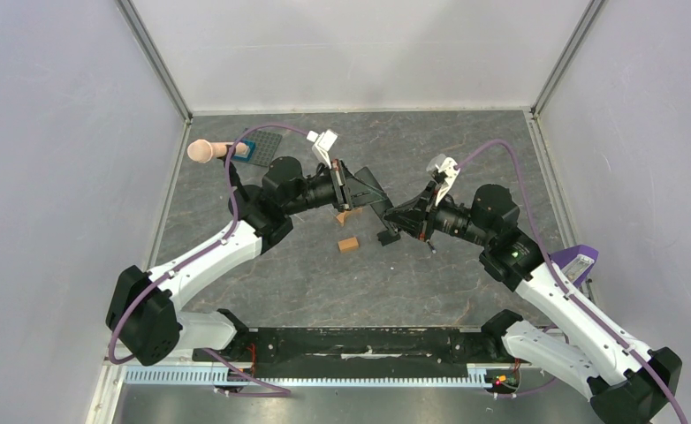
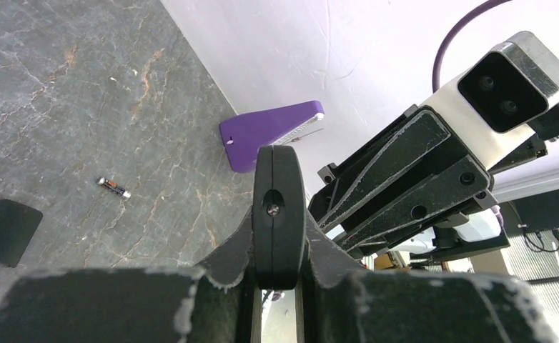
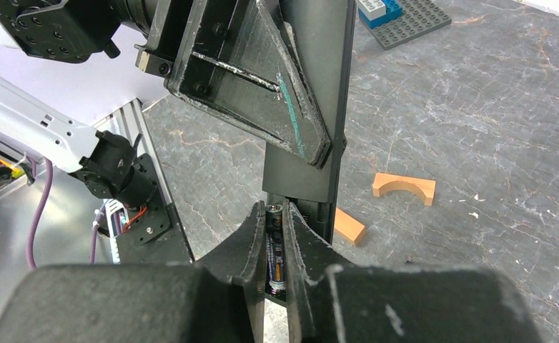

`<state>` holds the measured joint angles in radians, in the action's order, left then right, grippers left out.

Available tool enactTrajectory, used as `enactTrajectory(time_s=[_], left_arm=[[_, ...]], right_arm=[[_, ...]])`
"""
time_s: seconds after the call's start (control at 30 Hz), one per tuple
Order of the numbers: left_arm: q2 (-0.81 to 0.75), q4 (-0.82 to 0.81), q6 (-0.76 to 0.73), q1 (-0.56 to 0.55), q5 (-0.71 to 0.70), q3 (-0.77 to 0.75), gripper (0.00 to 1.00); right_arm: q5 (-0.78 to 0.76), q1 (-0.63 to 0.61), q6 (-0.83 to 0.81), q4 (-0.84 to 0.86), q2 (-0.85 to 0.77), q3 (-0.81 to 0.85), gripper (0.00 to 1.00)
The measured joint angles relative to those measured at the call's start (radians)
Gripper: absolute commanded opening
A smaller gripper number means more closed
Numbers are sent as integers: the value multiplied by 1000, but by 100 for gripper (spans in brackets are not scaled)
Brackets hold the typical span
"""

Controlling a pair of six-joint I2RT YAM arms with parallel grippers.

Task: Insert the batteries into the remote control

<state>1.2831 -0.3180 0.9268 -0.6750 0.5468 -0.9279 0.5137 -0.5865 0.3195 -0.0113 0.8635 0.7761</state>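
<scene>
My left gripper (image 1: 346,190) is shut on the remote control (image 1: 375,190), a slim black bar held up off the table; in the left wrist view it shows end-on (image 2: 279,207) between my fingers (image 2: 280,239). My right gripper (image 1: 395,221) is shut on a battery (image 3: 275,246) and holds it lengthwise at the open battery bay at the remote's (image 3: 312,107) lower end. A second battery (image 2: 113,187) lies loose on the table. The short black battery cover (image 2: 6,232) lies flat on the table (image 1: 388,237).
An orange arch block (image 3: 404,188) and a flat orange block (image 3: 349,226) lie under the grippers. A purple object (image 1: 576,261) sits at the right edge. A grey stud plate (image 1: 262,146) with a blue brick and a pink cylinder (image 1: 205,152) sit at the back left.
</scene>
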Motion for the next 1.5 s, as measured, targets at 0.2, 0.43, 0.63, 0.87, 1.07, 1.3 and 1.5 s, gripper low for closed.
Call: enactTrajectory(time_s=[0.2, 0.43, 0.63, 0.87, 1.07, 1.3, 1.5], left_arm=[[0, -9, 7, 1, -5, 0, 2], [0, -47, 19, 1, -14, 0, 2], [0, -66, 23, 1, -19, 0, 2], [0, -77, 23, 1, -19, 1, 2], [0, -78, 23, -1, -16, 2, 2], [0, -78, 23, -2, -15, 2, 2], [0, -92, 23, -2, -26, 7, 2]], right_arm=[[-4, 0, 18, 2, 1, 4, 19], [-10, -1, 43, -7, 2, 22, 30], [-15, -4, 56, -22, 6, 46, 35], [-35, -5, 67, -35, 9, 82, 40], [-70, -5, 79, -37, 9, 104, 45], [-147, -5, 164, -65, -6, 137, 71], [-288, -5, 376, -107, -64, 128, 98]])
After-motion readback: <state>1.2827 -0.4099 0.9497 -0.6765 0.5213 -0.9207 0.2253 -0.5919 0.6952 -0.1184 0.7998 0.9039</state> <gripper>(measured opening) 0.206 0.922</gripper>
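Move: The remote sits in my left fingers; the battery in its open compartment lies about 4 cm back, 5 cm right and 2 cm below my left hand. From my right hand, that battery is right at the fingertips, some 1 cm back and 2 cm down. Roughly 23 cm below on the table, from the right hand: the battery cover about 8 cm ahead, the plain orange block 6 ahead and 10 left, the loose battery 6 ahead and 11 right. I spread my right fingers, already slightly parted, from around the battery and lift them off it, going up about 6 cm; near the end they swing nearly full open as the hand veers right and a little forward, away from the remote, and the wrist turns some 15–20 degrees clockwise. My left hand keeps its grip on the remote and raises it by 1.5 cm or so. ##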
